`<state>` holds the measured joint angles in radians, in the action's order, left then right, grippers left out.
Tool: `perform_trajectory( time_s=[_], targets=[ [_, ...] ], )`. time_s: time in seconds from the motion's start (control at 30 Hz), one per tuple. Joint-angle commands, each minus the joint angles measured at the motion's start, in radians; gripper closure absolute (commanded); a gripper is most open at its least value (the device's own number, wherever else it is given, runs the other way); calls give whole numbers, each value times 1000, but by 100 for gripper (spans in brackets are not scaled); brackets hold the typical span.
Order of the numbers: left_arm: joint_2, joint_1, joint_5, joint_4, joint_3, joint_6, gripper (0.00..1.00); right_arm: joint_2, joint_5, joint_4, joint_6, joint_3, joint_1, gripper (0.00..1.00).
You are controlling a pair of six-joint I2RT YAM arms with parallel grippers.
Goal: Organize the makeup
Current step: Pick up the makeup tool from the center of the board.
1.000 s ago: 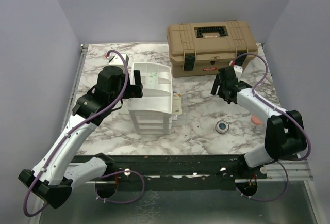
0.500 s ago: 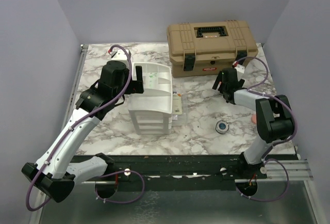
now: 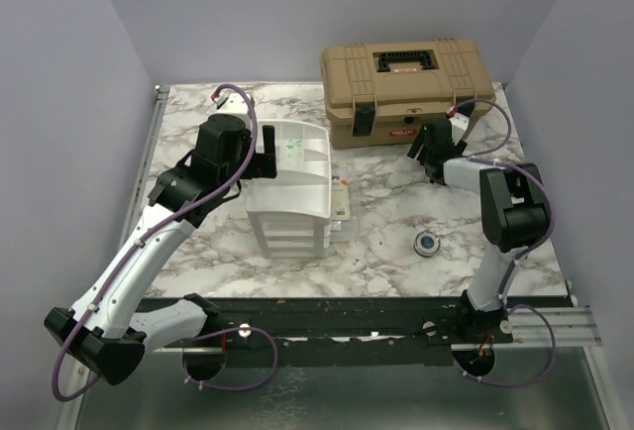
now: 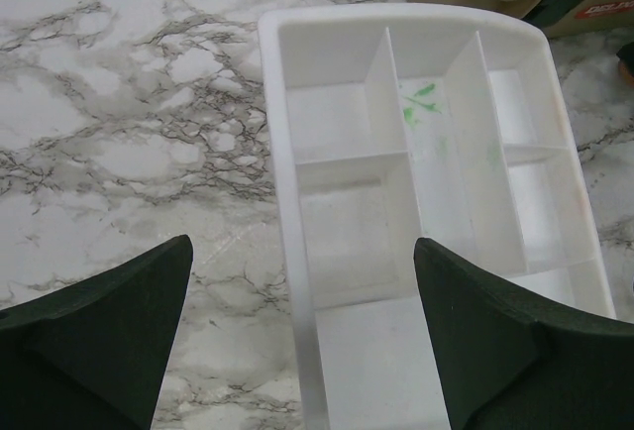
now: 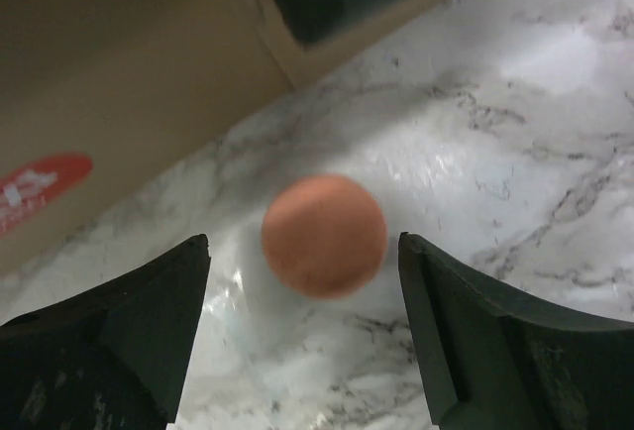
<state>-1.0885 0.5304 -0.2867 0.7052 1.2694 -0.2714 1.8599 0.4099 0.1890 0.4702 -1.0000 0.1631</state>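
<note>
A salmon round disc [image 5: 324, 235] lies on the marble just in front of the tan toolbox. My right gripper [image 5: 304, 242] hovers over it, open, a finger on each side and neither touching. From above, that gripper [image 3: 424, 148] hides the disc. A round blue-centred compact [image 3: 427, 243] lies alone on the table's front right. A clear palette [image 3: 340, 202] rests against the right side of the white drawer unit [image 3: 289, 192]. My left gripper [image 3: 263, 158] is open and empty above the left rim of the unit's top tray [image 4: 436, 153], whose compartments hold nothing.
The tan toolbox [image 3: 406, 88] stands shut at the back right, its wall [image 5: 119, 63] close behind the disc. Green smudges mark one tray compartment's floor. My right arm's forearm [image 3: 500, 202] lies over the right side of the table.
My right gripper has swung back to the toolbox's front, and its forearm now covers the spot where a salmon disc showed earlier. The left gripper has shifted slightly farther back.
</note>
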Motion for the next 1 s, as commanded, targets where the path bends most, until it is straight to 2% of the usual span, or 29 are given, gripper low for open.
perform_trajectory(
  time_s=[0.0, 0.13, 0.4, 0.67, 0.7, 0.97],
  targets=[
    [-18, -1, -29, 1, 37, 21, 5, 72, 93, -107, 68, -103, -20, 19],
    [-19, 0, -30, -1, 36, 24, 5, 119, 127, -213, 102, -172, -20, 22],
    [3, -1, -31, -1, 10, 15, 5, 166, 101, -386, 118, -243, -22, 38],
    [17, -1, -23, -1, -5, 7, 5, 150, -32, -407, 121, -187, -22, 41],
    [20, -1, -21, -1, -6, 6, 5, 154, -40, -419, 119, -192, -22, 43],
    [54, -1, -24, 0, -22, -6, 5, 130, -46, -473, 134, -164, -21, 45]
  ],
)
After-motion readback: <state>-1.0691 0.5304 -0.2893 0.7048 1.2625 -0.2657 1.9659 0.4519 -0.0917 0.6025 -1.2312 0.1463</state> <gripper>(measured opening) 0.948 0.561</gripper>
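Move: The makeup tool, a round peach disc, lies flat on the table almost between my right fingertips: about 3 cm ahead, 1 cm to the right and 1 cm below. The toolbox stands right behind it, its middle some 15 cm ahead and 6 cm left. The small round compact is about 20 cm back and 4 cm left. From my left hand the disc lies roughly 20 cm ahead, 45 cm right and 27 cm down. Staying low over the table, I slide my right hand about 2 cm forward and 2 cm to the right towards the peach disc, turning some 10 degrees clockwise and dipping the fingertips slightly. My fingers draw in from wide to a little over half open, one tip on each side of the disc against its rim, while the hand eases back left about 1 cm. ##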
